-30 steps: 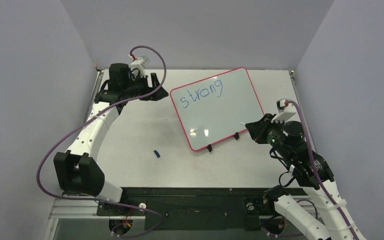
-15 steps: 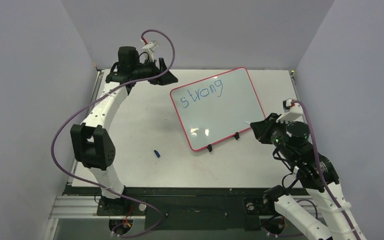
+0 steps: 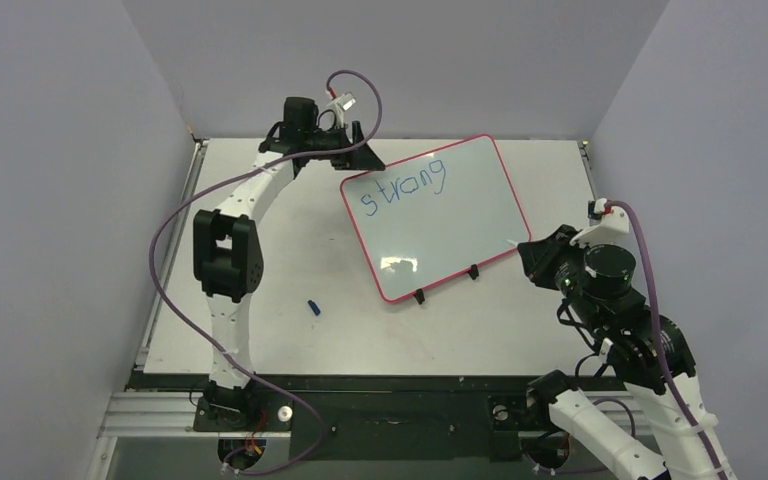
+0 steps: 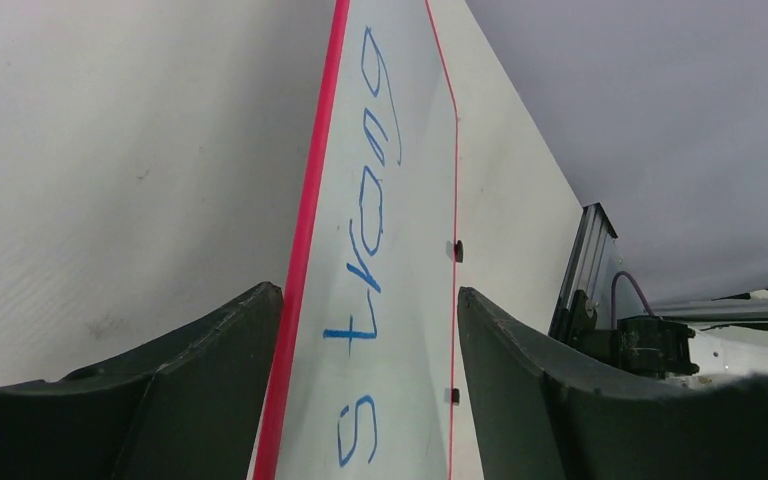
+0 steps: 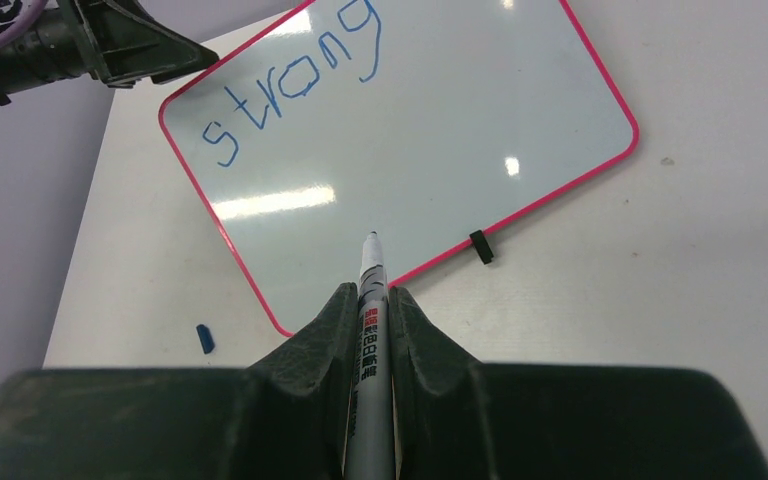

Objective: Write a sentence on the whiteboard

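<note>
The whiteboard [image 3: 450, 235], pale with a red-pink rim, lies tilted on the table. One blue word of the sentence [image 3: 405, 187], "strong", runs along its top. My left gripper [image 3: 364, 160] is open at the board's upper left corner. In the left wrist view, the board [image 4: 400, 330] and its blue letters [image 4: 370, 250] show between the spread fingers, and I see no contact. My right gripper [image 3: 535, 255] hovers off the board's lower right edge. It is shut on a grey marker [image 5: 370, 310], whose tip points at the board [image 5: 440, 150] below the word [image 5: 290, 85].
A small blue marker cap [image 3: 313, 307] lies on the table left of the board's lower corner, also in the right wrist view [image 5: 204, 338]. Two black clips [image 3: 419, 296] sit on the board's lower rim. Grey walls enclose the table on three sides.
My left arm has swung right from just left of the board to the board's upper left corner, its jaws narrowing a little. My right gripper has drawn back to the right with the marker.
</note>
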Robot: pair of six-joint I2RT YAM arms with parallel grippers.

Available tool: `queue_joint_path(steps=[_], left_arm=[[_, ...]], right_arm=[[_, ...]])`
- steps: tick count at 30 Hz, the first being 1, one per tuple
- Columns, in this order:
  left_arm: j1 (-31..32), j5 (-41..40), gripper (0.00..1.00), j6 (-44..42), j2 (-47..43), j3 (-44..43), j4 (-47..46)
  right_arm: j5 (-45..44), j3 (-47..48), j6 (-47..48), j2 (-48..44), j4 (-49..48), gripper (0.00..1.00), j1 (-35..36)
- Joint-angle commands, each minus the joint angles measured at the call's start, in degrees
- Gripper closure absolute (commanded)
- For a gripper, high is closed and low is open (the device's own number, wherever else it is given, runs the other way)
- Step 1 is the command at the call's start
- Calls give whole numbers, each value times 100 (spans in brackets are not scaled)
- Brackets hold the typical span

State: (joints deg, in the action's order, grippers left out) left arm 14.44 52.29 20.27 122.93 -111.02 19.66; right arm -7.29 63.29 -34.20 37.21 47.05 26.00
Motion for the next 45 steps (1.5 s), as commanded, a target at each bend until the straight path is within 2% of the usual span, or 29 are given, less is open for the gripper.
queue_joint_path(steps=[1, 5, 10, 21, 24, 26, 30, 38, 45], left_arm=[[108, 270, 38, 116, 264, -531, -261], [134, 326, 39, 423, 581, -804, -427], [210, 591, 45, 546, 996, -1199, -393], [466, 596, 57, 776, 1611, -1906, -340], [503, 600, 62, 801, 1659, -1939, -348], [521, 623, 72, 799, 1671, -1942, -344], [549, 672, 84, 721, 1671, -1936, -233], [589, 637, 100, 74, 1458, -1773, 476], [607, 680, 100, -17, 1254, -1504, 490]], right_arm=[[-313, 236, -137, -6, 98, 100, 69], [-359, 235, -133, 48, 115, 100, 85], [-398, 361, -101, 130, 132, 100, 96], [-410, 392, -79, 131, 168, 100, 124], [-412, 372, -68, 109, 173, 100, 125], [-406, 357, -57, 114, 170, 100, 128], [-382, 364, -35, 120, 167, 100, 130], [-314, 463, 0, 210, 147, 100, 132], [-371, 393, -72, 117, 156, 100, 154]])
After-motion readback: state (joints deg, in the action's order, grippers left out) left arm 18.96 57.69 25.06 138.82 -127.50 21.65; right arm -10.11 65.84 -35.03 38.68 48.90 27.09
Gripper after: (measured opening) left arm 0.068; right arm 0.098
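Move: The whiteboard's top edge, where the left hand will grip it, lies about 5 cm to the right, 1 cm ahead and 3 cm below. The middle of the word "strong" is roughly 8 cm right, 3 cm back and 7 cm below that hand; the board's upper left corner is about 10 cm left, 3 cm back and 5 cm below. From the right hand, the gripping place is some 28 cm ahead, 24 cm left and 11 cm below. The whiteboard's top edge is taken between the left fingers: the open hand slides some 6 cm to the right along the edge while sinking about 3 cm around it, the wrist turning slightly clockwise and the fingers dipping a little. The hand then stops and shuts on the board, pinching its rim, and eases slightly back and down with the grip held. ##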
